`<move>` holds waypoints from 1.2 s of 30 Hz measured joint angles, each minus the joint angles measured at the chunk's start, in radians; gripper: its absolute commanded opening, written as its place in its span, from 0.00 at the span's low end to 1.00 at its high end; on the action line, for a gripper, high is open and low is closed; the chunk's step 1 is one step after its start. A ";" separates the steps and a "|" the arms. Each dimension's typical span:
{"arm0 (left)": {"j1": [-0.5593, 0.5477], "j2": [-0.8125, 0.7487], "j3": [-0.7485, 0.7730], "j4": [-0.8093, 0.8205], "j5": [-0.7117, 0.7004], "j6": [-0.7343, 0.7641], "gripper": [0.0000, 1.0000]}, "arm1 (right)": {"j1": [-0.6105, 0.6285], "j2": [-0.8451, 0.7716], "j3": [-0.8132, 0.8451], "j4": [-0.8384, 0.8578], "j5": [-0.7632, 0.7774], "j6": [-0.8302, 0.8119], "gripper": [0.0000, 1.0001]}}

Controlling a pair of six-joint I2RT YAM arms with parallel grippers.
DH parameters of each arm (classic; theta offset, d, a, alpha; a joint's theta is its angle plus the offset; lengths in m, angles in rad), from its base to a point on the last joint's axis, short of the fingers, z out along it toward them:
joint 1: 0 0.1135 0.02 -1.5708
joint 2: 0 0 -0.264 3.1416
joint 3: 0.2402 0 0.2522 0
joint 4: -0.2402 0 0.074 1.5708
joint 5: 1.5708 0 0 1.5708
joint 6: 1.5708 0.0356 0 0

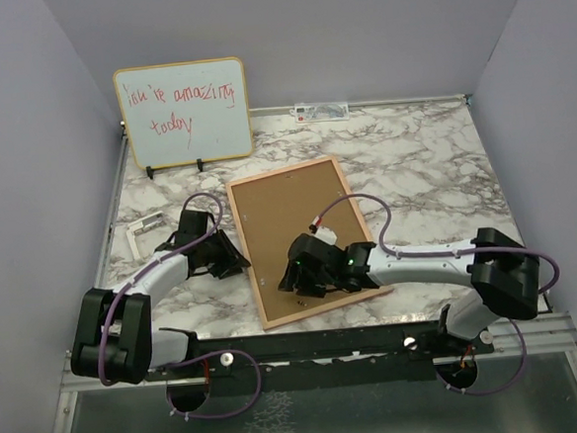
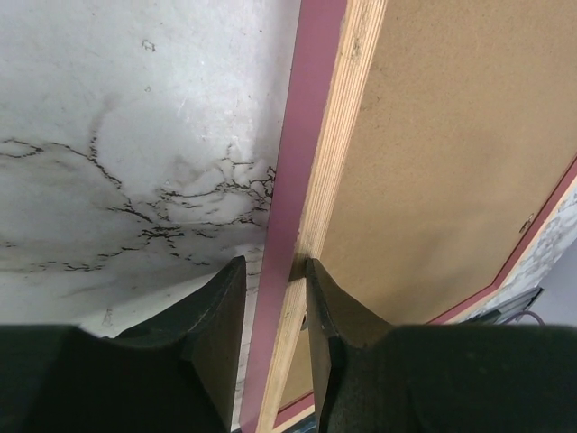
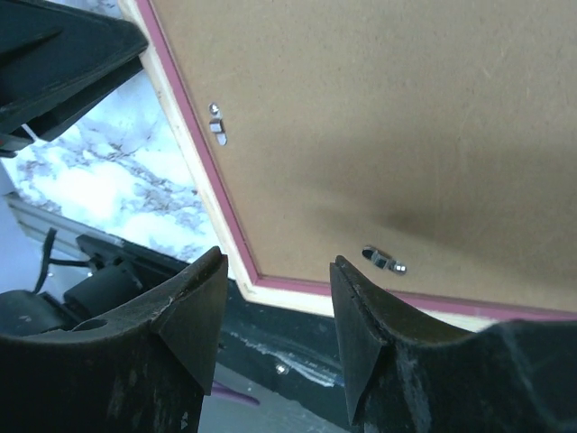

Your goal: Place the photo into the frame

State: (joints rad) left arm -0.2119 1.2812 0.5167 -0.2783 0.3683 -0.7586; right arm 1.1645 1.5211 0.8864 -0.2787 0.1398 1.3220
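The frame (image 1: 337, 178) lies face down in the middle of the table, its brown backing board (image 1: 294, 231) up and set inside the border. The photo is hidden. My left gripper (image 1: 237, 264) is at the frame's left edge. In the left wrist view its jaws (image 2: 275, 266) stand open astride the pinkish wood border (image 2: 329, 162): one finger (image 2: 338, 302) over the board, the other (image 2: 221, 307) just clear on the table side. My right gripper (image 3: 278, 262) hangs open over the frame's near left corner (image 3: 243, 280) with nothing between its fingers.
A yellow-edged whiteboard (image 1: 182, 113) with red writing stands at the back left. A small pale bracket (image 1: 143, 227) lies on the marble table (image 1: 424, 167) left of the left arm. Several metal turn clips (image 3: 218, 126) (image 3: 383, 260) sit on the backing board.
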 measured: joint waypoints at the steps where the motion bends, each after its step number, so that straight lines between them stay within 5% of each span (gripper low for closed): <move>1: 0.000 0.003 0.002 0.000 0.000 0.002 0.34 | -0.002 0.017 0.014 -0.008 0.002 -0.016 0.54; 5: 0.000 0.015 0.011 -0.002 0.003 0.015 0.29 | -0.009 0.075 0.034 -0.011 0.004 -0.074 0.53; 13: 0.000 0.015 0.012 0.012 0.021 0.016 0.14 | -0.052 0.201 0.082 0.119 -0.008 -0.180 0.33; 22: 0.000 0.015 0.012 0.016 0.030 0.016 0.10 | -0.076 0.321 0.137 0.282 -0.089 -0.197 0.22; 36: 0.000 0.016 0.012 0.016 0.031 0.016 0.10 | -0.090 0.369 0.135 0.386 -0.176 -0.159 0.24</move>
State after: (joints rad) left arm -0.2119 1.2972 0.5289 -0.2619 0.3996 -0.7425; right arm 1.0748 1.8900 1.0218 0.1074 -0.0360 1.1625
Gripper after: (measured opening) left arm 0.112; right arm 0.226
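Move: The small metal clip by the frame's left rail lies about 5 cm ahead of the right hand, 8 cm to its left and some 4 cm below; the clip by the near rail is about 2 cm back and 1 cm to the right, 5 cm down. The left gripper's tips stand 8 cm ahead and 11 cm to the left. The left hand already straddles the left rail, right between its pads, with that left-rail clip some 4 cm back and 2 cm to the right. Dropping first about 3 cm towards the brown backing board, the right hand then sweeps some 8 cm left and 5 cm forward to the left-rail clip, narrowing its half-open fingers around the clip and rail edge, with a slight counter-clockwise turn. Almost in place, the left hand closes its fingers on the left rail and holds it. ##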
